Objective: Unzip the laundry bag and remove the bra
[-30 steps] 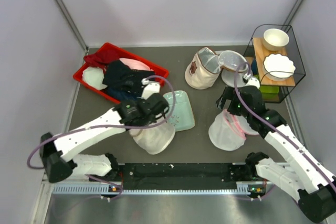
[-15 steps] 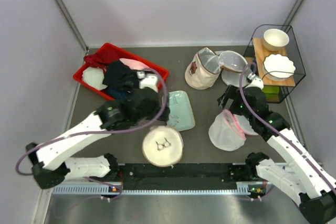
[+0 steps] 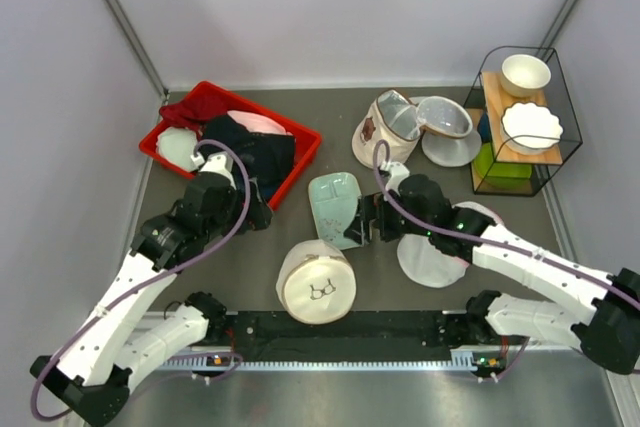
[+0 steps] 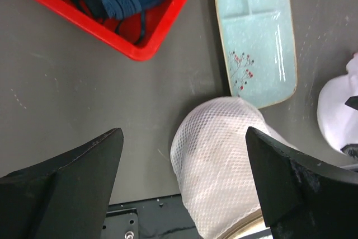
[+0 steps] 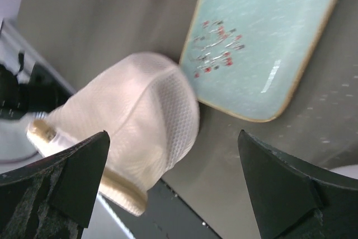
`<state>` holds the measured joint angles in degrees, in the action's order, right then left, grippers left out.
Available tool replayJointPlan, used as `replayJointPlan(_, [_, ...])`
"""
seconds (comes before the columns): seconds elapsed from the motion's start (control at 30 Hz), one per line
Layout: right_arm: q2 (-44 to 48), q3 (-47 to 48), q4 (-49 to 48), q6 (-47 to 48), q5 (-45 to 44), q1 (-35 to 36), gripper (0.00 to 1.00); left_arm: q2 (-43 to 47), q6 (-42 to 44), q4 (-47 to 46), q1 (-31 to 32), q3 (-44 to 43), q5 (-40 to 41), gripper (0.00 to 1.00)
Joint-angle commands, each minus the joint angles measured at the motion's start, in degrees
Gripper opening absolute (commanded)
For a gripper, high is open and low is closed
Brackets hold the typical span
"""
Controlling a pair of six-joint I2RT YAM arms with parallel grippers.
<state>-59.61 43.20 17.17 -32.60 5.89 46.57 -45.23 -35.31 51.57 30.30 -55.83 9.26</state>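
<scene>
The laundry bag [image 3: 317, 282], a cream-white drum, lies free on the table near the front edge. Its round face with the small black bra icon is turned up toward the camera. The bra is hidden. My left gripper [image 3: 258, 214] hovers open up and left of the bag, between it and the red tray. In the left wrist view the bag's mesh side [image 4: 224, 172] sits low between the open gripper [image 4: 183, 138] and touches neither finger. My right gripper [image 3: 373, 223] is open to the bag's upper right. In its wrist view the bag [image 5: 128, 132] lies left of centre of the gripper [image 5: 173, 138].
A red tray [image 3: 310, 147] of dark garments stands at back left. A pale-green plate [image 3: 335, 207] lies just behind the bag. A white mesh bag [image 3: 430, 259] sits under my right arm. A beige pouch [image 3: 385, 132], a clear lid [image 3: 445, 119] and a wire rack [image 3: 525, 117] with bowls are at back right.
My left gripper opened, let go of the laundry bag and pulled back up-left. The bag dropped onto the table with its icon face up. My right arm swung left from the mesh bag toward it.
</scene>
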Motion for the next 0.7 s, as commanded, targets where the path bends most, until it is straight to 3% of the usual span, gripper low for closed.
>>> replayJointPlan(0.0, [-0.68, 1.89, -4.69, 6.31, 9.57, 3.18, 0.99, 1.2, 1.12, -2.08, -0.42, 2.39, -6.26, 0.96])
replayJointPlan(0.3, [4.33, -2.59, -6.79, 9.04, 20.73, 4.67, 0.98, 3.75, 4.81, -7.44, -0.51, 6.96, -14.78, 0.96])
replayJointPlan(0.5, [1.61, -1.98, -7.58, 10.1, 22.5, 6.96, 0.98, 2.78, 8.59, -14.11, -0.51, 9.42, -29.54, 0.96])
replayJointPlan(0.67, [-3.13, -2.42, -12.24, 7.65, 20.13, 8.89, 0.92, -1.07, 5.96, -20.45, -0.51, 12.5, -44.02, 0.93])
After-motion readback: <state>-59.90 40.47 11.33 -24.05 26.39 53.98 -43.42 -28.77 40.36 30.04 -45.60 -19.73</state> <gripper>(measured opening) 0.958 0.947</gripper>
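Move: The laundry bag, lying with its zipped lid turned up towards the bases, is some 12 cm to the left hand's right, about 12 cm back and roughly 12 cm lower. From the right hand it lies about 11 cm left, 12 cm back and 8 cm down. The green dish sits 19 cm right and 3 cm ahead of the left hand, the red bin 6 cm left and 14 cm ahead of it; a flat mesh bag lies 15 cm right of the right hand, 8 cm back. Back towards its base and somewhat left, the right hand sweeps about 9 cm, swinging some 30 degrees counter-clockwise to face the laundry bag's zipped rim. The left hand closes in from the other side, going right and back with a slight early sink and turning clockwise, mostly late on. Both grippers stay wide open; no touch on the bag can be made out. ##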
